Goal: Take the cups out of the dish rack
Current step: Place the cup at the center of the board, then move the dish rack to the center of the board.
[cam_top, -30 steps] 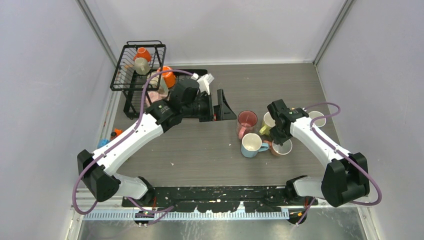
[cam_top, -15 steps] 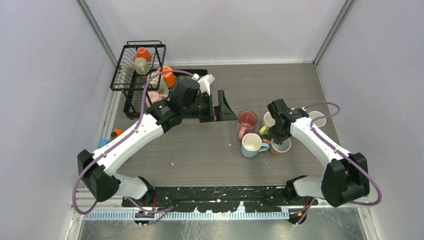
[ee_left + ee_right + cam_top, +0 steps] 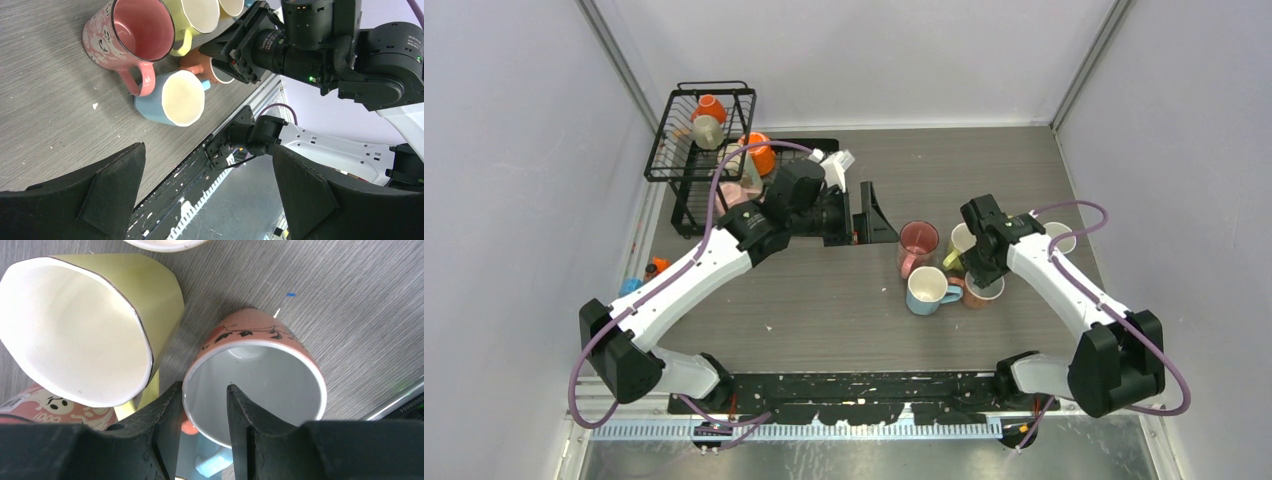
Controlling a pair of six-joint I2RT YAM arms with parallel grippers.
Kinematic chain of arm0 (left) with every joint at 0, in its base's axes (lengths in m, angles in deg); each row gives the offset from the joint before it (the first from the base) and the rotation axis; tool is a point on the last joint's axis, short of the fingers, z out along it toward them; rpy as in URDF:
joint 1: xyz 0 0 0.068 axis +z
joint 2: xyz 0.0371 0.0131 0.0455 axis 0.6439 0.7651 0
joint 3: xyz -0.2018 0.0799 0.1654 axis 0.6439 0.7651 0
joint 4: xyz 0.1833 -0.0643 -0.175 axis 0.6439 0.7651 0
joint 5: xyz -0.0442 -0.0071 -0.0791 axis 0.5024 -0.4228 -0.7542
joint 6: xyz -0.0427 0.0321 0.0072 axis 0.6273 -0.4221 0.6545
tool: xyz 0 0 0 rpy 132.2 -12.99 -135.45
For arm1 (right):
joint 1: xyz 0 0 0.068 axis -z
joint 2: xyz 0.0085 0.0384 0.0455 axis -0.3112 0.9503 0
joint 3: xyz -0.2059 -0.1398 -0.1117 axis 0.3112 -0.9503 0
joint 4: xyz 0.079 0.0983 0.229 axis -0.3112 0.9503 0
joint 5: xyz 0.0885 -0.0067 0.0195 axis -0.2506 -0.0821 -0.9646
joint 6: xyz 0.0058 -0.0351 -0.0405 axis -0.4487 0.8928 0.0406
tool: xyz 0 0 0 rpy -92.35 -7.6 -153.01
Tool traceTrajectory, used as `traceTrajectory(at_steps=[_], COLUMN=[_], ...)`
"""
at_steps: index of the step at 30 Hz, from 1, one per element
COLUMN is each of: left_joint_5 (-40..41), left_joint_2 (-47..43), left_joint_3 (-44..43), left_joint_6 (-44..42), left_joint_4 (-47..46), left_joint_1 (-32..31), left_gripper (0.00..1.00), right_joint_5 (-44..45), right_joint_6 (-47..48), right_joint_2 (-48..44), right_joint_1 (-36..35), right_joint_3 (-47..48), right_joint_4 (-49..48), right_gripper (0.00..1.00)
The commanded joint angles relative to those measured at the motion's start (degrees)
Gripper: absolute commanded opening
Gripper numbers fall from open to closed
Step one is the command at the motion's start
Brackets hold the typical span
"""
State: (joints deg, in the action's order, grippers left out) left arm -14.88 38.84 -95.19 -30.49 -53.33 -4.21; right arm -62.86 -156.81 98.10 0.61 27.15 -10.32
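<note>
The black wire dish rack [image 3: 664, 130] stands at the far left and holds an orange cup [image 3: 709, 106], a beige cup [image 3: 705, 130], another orange cup [image 3: 760, 154] and a pink one [image 3: 736, 186]. On the table at right stand a pink cup [image 3: 917, 240], a light blue cup [image 3: 927, 289], a yellow cup [image 3: 959, 243], a salmon cup [image 3: 986, 290] and a white cup [image 3: 1058, 237]. My right gripper [image 3: 204, 387] is open over the salmon cup [image 3: 255, 375], one finger outside its rim and one inside. My left gripper [image 3: 869, 212] hangs wide open and holds nothing, between the rack and the cups.
Small orange [image 3: 656, 265] and blue [image 3: 631, 285] items lie by the left wall. A black rail [image 3: 854, 385] runs along the near edge. In the right wrist view the yellow cup [image 3: 75, 330] crowds the salmon one, with the light blue cup [image 3: 200, 460] just behind.
My right gripper has opened off the salmon cup's rim, leaving the cup standing on the table. The left arm has hardly moved.
</note>
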Motion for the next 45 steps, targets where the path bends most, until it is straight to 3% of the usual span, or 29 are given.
traceTrajectory(at_steps=[1, 14, 20, 24, 30, 35, 45], left_joint_5=[-0.86, -0.62, -0.14, 0.51, 3.27, 12.22, 41.78], left_joint_2=[-1.59, -2.02, -2.51, -2.97, -4.11, -4.52, -0.84], left_joint_3=[0.12, 0.13, 0.41, 0.38, -0.04, -3.57, -6.82], left_joint_6=[-0.59, -1.37, -1.49, -1.87, -3.87, -7.65, -12.48], left_joint_4=[-1.97, -2.08, -1.79, -1.07, 2.2, 8.58, 17.17], left_joint_1=[-0.53, -0.79, -0.81, -0.8, -0.82, -0.8, -0.83], left_gripper=[1.0, 1.0, 1.0, 1.0, 1.0, 1.0, 1.0], right_joint_5=[1.4, 1.62, 1.55, 0.86, -2.12, -3.71, -12.65], right_joint_6=[0.08, 2.07, 4.91, 6.91, 10.99, 13.86, 20.63], right_joint_2=[-3.52, -11.07, -14.51, -16.21, -17.51, -16.83, -16.7], right_joint_1=[0.15, 0.2, 0.19, 0.19, 0.2, 0.14, 0.14], right_joint_3=[2.75, 4.06, 5.93, 7.7, 9.72, 11.89, 11.19], right_joint_4=[2.95, 7.37, 7.25, 6.49, 3.04, 1.76, -7.15], right_gripper=[0.42, 0.51, 0.7, 0.97, 1.0, 1.0, 1.0])
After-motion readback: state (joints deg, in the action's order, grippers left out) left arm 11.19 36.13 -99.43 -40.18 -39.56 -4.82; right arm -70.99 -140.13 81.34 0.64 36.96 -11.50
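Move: The terracotta cup already stands on the board with its near-left rim between the right hand's half-open fingers, its middle about 3 cm back, 2 cm right and 4 cm below that hand. The yellow-green cup lies roughly 6 cm ahead and 2 cm left, the light-blue cup 3 cm back and 9 cm left, the pink mug 6 cm ahead and 11 cm left. From the left hand the terracotta cup is some 24 cm right, 9 cm back, 22 cm below. The terracotta cup is left standing as the right fingers, already loosened around its rim, come clear upwards and open fully; that hand rises about 13 cm, easing slightly back and then forward and left, while it tips its fingers up and turns counter-clockwise. Late on, the open, empty left hand swings some 8 cm left and forward towards the rack, its wrist turning counter-clockwise and rolling left side up. ##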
